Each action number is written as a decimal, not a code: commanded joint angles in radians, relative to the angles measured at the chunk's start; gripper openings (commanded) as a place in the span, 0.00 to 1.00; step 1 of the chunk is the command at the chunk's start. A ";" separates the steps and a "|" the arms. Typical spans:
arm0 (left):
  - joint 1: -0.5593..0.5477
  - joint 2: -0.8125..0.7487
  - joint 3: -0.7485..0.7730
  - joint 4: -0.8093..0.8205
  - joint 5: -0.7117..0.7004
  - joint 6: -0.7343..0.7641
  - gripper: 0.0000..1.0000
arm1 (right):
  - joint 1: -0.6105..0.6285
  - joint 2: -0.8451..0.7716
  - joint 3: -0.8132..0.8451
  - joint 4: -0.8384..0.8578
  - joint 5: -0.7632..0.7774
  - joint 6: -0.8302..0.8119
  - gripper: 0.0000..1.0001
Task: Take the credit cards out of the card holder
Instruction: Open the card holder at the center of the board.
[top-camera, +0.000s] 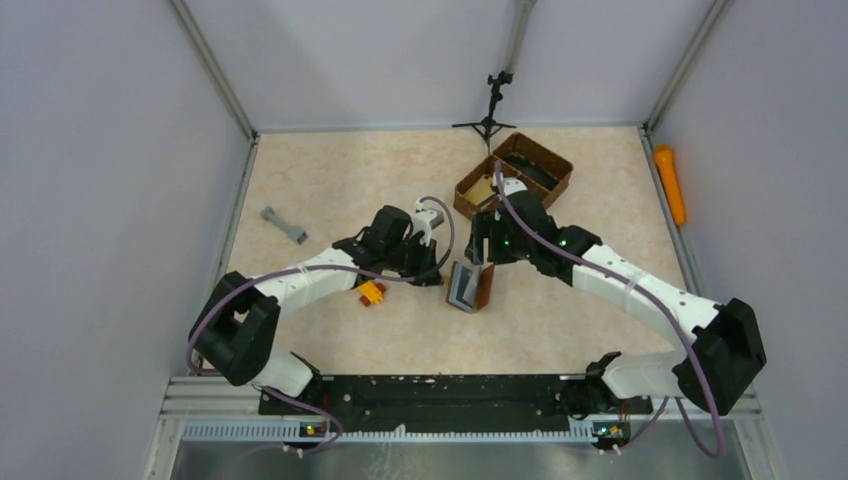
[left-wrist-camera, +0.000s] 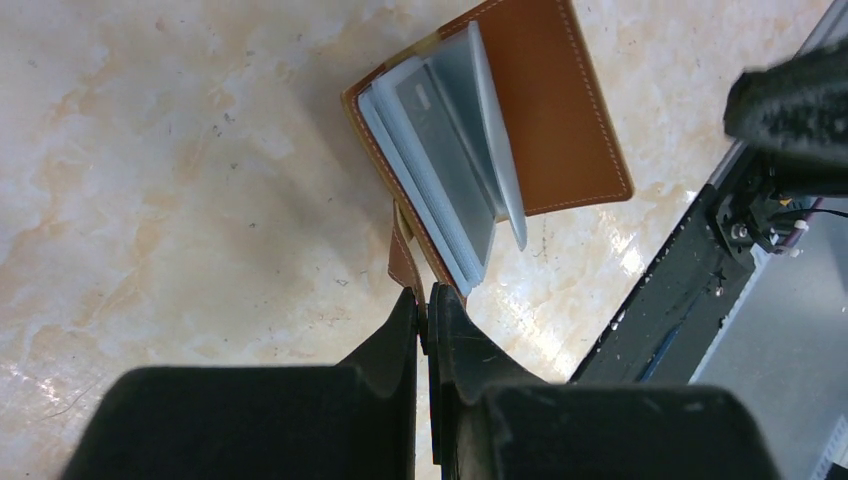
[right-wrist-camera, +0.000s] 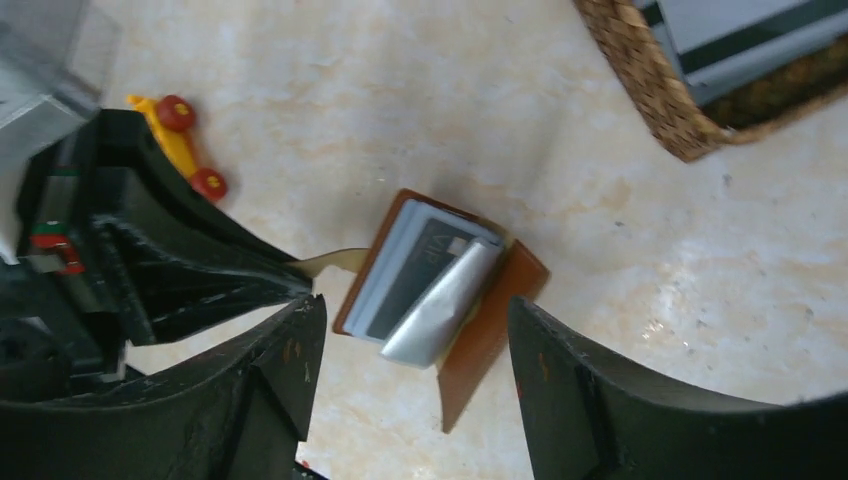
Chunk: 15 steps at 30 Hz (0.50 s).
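The brown leather card holder (top-camera: 470, 285) stands open on its edge at the table's middle, and grey-silver credit cards (left-wrist-camera: 450, 170) show in its sleeves. My left gripper (left-wrist-camera: 425, 300) is shut on the holder's strap tab (left-wrist-camera: 403, 255), to the holder's left. My right gripper (right-wrist-camera: 415, 305) hangs open just above the card holder (right-wrist-camera: 500, 310). Its fingers straddle the cards (right-wrist-camera: 415, 265) and a loose grey sleeve without touching them. In the top view the right gripper (top-camera: 480, 250) sits right behind the holder.
A brown woven basket (top-camera: 515, 175) stands at the back right, behind the right arm. An orange toy car (top-camera: 371, 293) lies under the left arm and a grey piece (top-camera: 284, 225) lies far left. A small black tripod (top-camera: 490, 110) stands at the back wall.
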 joint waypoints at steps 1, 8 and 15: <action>0.002 -0.067 -0.022 0.083 0.045 0.007 0.04 | 0.054 0.038 0.085 0.056 -0.080 0.010 0.62; 0.002 -0.071 -0.027 0.095 0.060 0.003 0.05 | 0.076 0.059 0.007 0.154 -0.124 0.064 0.27; 0.003 -0.071 -0.027 0.093 0.062 0.003 0.05 | 0.076 0.125 -0.039 0.204 -0.107 0.100 0.00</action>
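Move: The left hand already pinches a flap on the left side of the open card holder, whose middle lies about 5 cm to its right, 1 cm back and 3 cm lower. For the open right hand, the holder is some 3 cm to the left, 3 cm back and 10 cm below. The basket's middle is roughly 16 cm ahead of the right hand and 5 cm to its right; the toy car sits about 15 cm left of the left hand, 2 cm back. The left fingers keep their pinch on the holder's flap while that hand eases up about 1.5 cm. Above the holder and not visibly touching it, the right hand sweeps left about 5 cm, drifting slightly back, rises a little, then sinks some 2.5 cm, its wide-open fingers closing completely. ##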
